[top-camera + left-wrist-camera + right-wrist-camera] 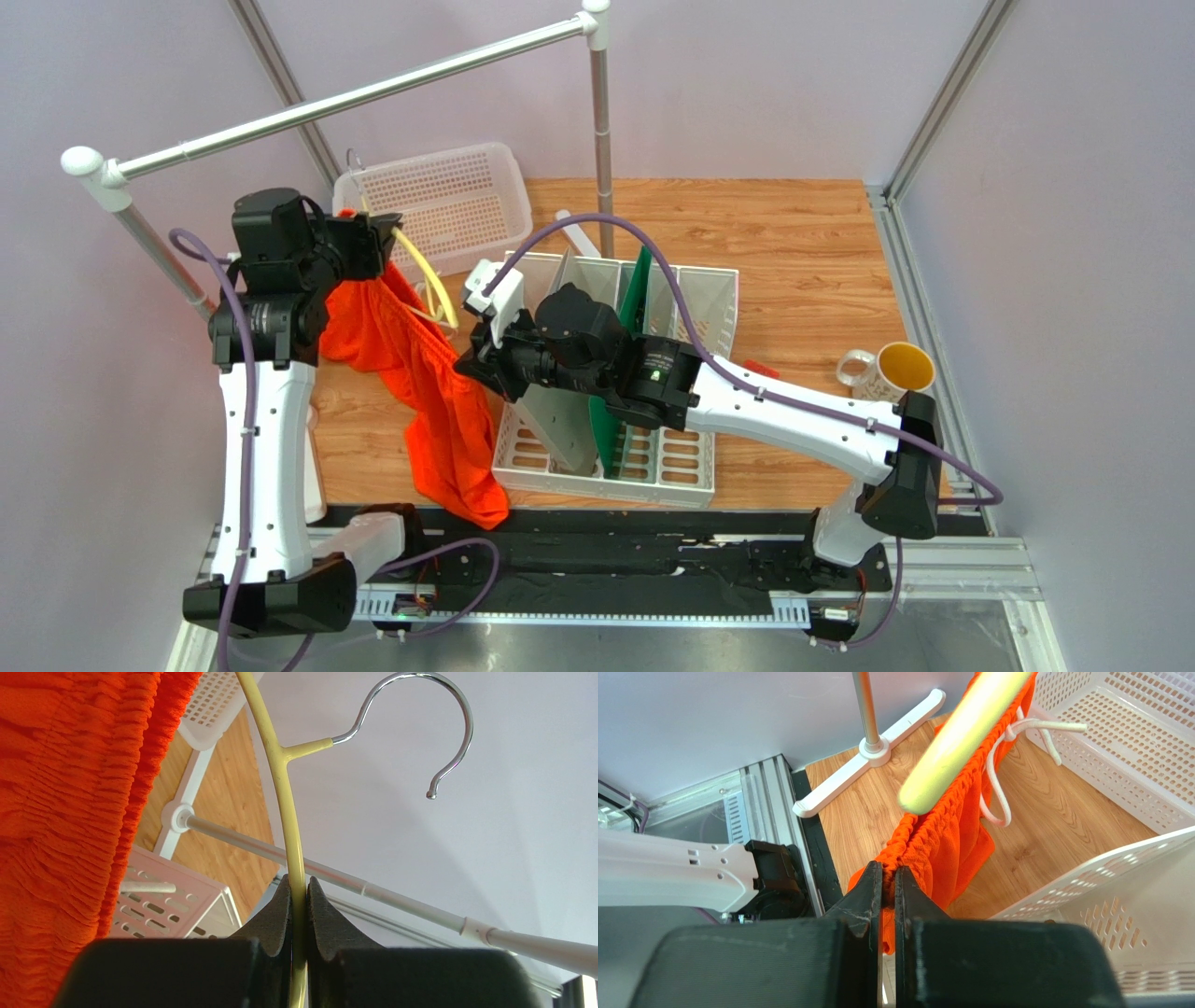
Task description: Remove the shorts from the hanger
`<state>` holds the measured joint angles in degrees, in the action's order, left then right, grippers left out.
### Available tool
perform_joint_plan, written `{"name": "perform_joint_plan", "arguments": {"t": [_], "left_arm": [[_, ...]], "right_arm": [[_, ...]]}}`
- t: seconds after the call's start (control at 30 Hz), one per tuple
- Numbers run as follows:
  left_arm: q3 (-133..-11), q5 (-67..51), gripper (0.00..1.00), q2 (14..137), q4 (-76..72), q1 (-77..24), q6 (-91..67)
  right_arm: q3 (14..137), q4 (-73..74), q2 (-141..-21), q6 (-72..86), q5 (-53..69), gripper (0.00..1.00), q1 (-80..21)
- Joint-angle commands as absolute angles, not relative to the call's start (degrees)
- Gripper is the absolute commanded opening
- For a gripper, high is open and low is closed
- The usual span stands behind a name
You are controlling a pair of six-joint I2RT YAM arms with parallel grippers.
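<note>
The bright orange shorts (421, 367) hang from the pale-yellow hanger (425, 275) above the table's left side, their legs drooping toward the near edge. My left gripper (385, 233) is shut on the hanger's thin arm (289, 826), just below the silver hook (449, 714). The gathered waistband (63, 812) fills the left of that wrist view. My right gripper (471, 375) is shut on the bunched waistband (948, 833), right below the hanger's rounded end (962, 735). A white drawstring (1011, 738) dangles beside it.
A white perforated basket (452, 196) lies behind the shorts. The white file rack (673, 469) sits under my right arm. The silver rail pole (351, 98) spans overhead on two posts. A yellow-lined mug (898, 367) stands at the right.
</note>
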<state>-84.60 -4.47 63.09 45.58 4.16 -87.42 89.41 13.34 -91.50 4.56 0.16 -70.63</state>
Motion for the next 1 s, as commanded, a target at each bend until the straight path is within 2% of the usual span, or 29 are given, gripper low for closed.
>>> {"name": "perform_joint_plan", "arguments": {"t": [0.0, 0.27, 0.63, 0.97], "left_arm": [[-85.52, -5.71, 0.00, 59.16, 40.43, 5.54, -89.91], [-79.10, -12.13, 0.00, 50.37, 41.14, 5.54, -100.62], [-84.63, -13.62, 0.00, 49.05, 41.31, 5.98, -103.53], [-86.39, -13.10, 0.00, 46.32, 41.75, 6.07, -102.48]], "right_arm": [[89.39, 7.48, -91.58, 7.11, 2.99, 0.00, -69.35], [88.49, 0.53, -94.82, 11.51, 1.85, 0.00, -67.85], [92.02, -5.36, -100.98, 15.64, 0.09, 0.00, -67.24], [102.91, -0.55, -108.01, 16.26, -3.51, 0.00, -67.15]]}}
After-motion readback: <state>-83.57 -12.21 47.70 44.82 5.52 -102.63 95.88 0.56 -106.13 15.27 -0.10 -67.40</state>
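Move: The shorts' waistband, still sleeved over the hanger's left part, has its middle some 9 cm back from the left hand, about 2 cm to its right and 8 cm below. The white basket stands about 20 cm ahead of that hand, level sideways, some 34 cm down. From the right hand, the waistband's middle is about 7 cm ahead and 10 cm left, the hanger's bare right end 6 cm ahead, 2 cm left and 5 cm up, and the file rack some 8 cm ahead, 17 cm right, 20 cm lower. The hanger is drawn out of the waistband: still pinching its bar, the left hand pulls back first, then climbs, about 8 cm each way, its fingers tipping up and its left side dipping some 15 degrees. The right hand keeps its pinch on the waistband and goes left and forward, roughly 8 cm, sinking a little to pass beneath the hanger. ##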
